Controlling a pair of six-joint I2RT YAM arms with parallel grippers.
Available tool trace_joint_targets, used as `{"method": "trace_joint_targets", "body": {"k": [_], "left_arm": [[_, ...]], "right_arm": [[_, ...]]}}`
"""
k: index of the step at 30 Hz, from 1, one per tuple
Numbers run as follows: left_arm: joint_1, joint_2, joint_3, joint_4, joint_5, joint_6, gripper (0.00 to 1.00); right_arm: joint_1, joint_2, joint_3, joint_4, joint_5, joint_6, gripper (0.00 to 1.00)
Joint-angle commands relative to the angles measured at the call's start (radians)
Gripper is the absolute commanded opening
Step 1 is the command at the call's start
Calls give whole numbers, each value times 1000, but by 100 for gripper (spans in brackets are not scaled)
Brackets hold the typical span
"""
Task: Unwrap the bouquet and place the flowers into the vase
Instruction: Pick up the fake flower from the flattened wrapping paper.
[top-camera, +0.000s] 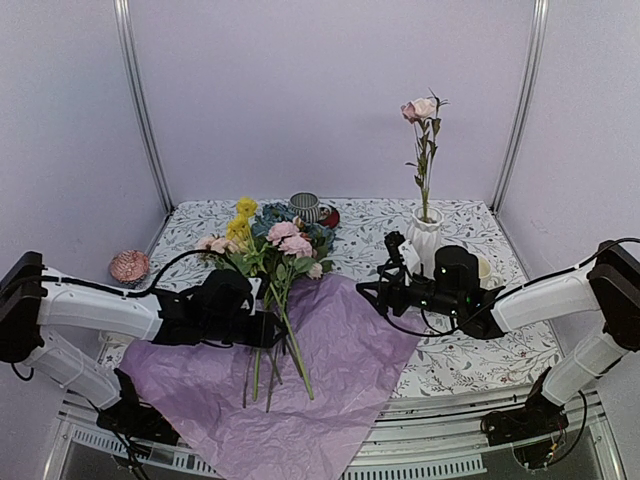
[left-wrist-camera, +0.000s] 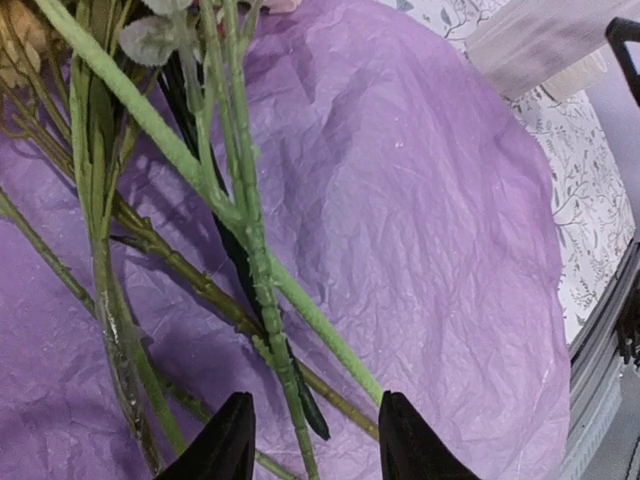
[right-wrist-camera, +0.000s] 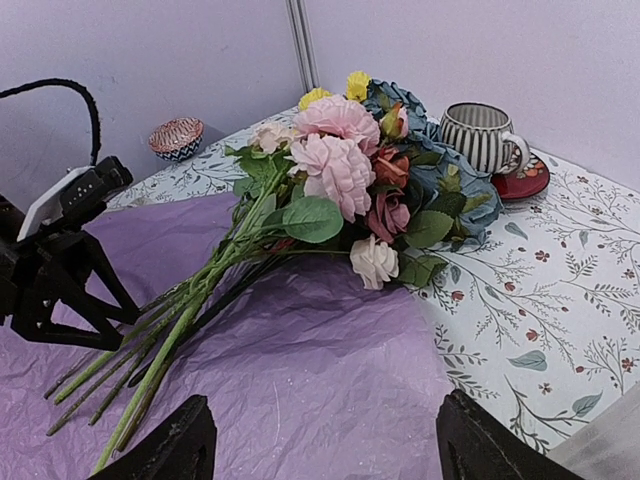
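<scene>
The bouquet lies unwrapped: the flowers (top-camera: 275, 245) rest with their green stems on the spread purple tissue paper (top-camera: 350, 340). Two roses, one dusky pink and one pale, stand in the white vase (top-camera: 424, 235) at the back right. My left gripper (top-camera: 272, 332) hangs low over the stems, open. In the left wrist view a thin stem (left-wrist-camera: 250, 230) runs between the parted jaws of the left gripper (left-wrist-camera: 315, 445) without touching them. My right gripper (top-camera: 383, 285) hovers open and empty in front of the vase, facing the blooms (right-wrist-camera: 340, 170) across the paper (right-wrist-camera: 300, 370).
A striped grey cup (right-wrist-camera: 478, 135) on a red saucer stands behind the blooms. At the far left sits a small patterned bowl (top-camera: 129, 266). A cream mug (top-camera: 487, 272) is beside the vase, behind my right arm. The paper overhangs the table's near edge.
</scene>
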Motion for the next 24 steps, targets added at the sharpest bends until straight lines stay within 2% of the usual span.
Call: {"method": "trace_joint_targets", "body": {"k": [1,4,8,11,15,19,24], "left_arm": [[8,62,27,-22,-3,-7,42],[9,89,29,-19,-3,-15,37],[7,103,34,-17,10,-16,16],[2,76,37,-20,14,-4,7],[-3,-25,40,-53,-23,2,2],[-7,-202,4,-50,-55,7,0],[-7,-406,-98,64,-35,32,0]], "right_arm": [[8,-10,17,23,18,-2,78],[8,-11,21,17,21,-4,78],[7,-6,24,11,20,-4,78],[8,-1,31,5,22,-7,79],[9,0,33,0,30,-9,79],[10,-2,33,-1,33,-11,79],[10,-15,29,0,20,-11,79]]}}
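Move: Right under the left hand's half-open fingers, about 3 cm down, runs the bumpy green stem of the pink fake flower; its blossoms lie some 24 cm straight ahead. A thick green stem crosses about 3 cm to the hand's right, level with it fore and aft and just as low, and the yellow flowers lie roughly 27 cm ahead and 12 cm left. From the right hand, the pink flower's stem is about 22 cm left, 5 cm back and 11 cm below. Dipping about 3 cm straight down onto the pink flower's stem, the left hand shuts its fingers from half open and pinches it. Once closed, it rises fast, some 12 cm up from the lowest point and away from the wrapping paper, the fingers tilting up by about 20 degrees while they keep the stem gripped. ##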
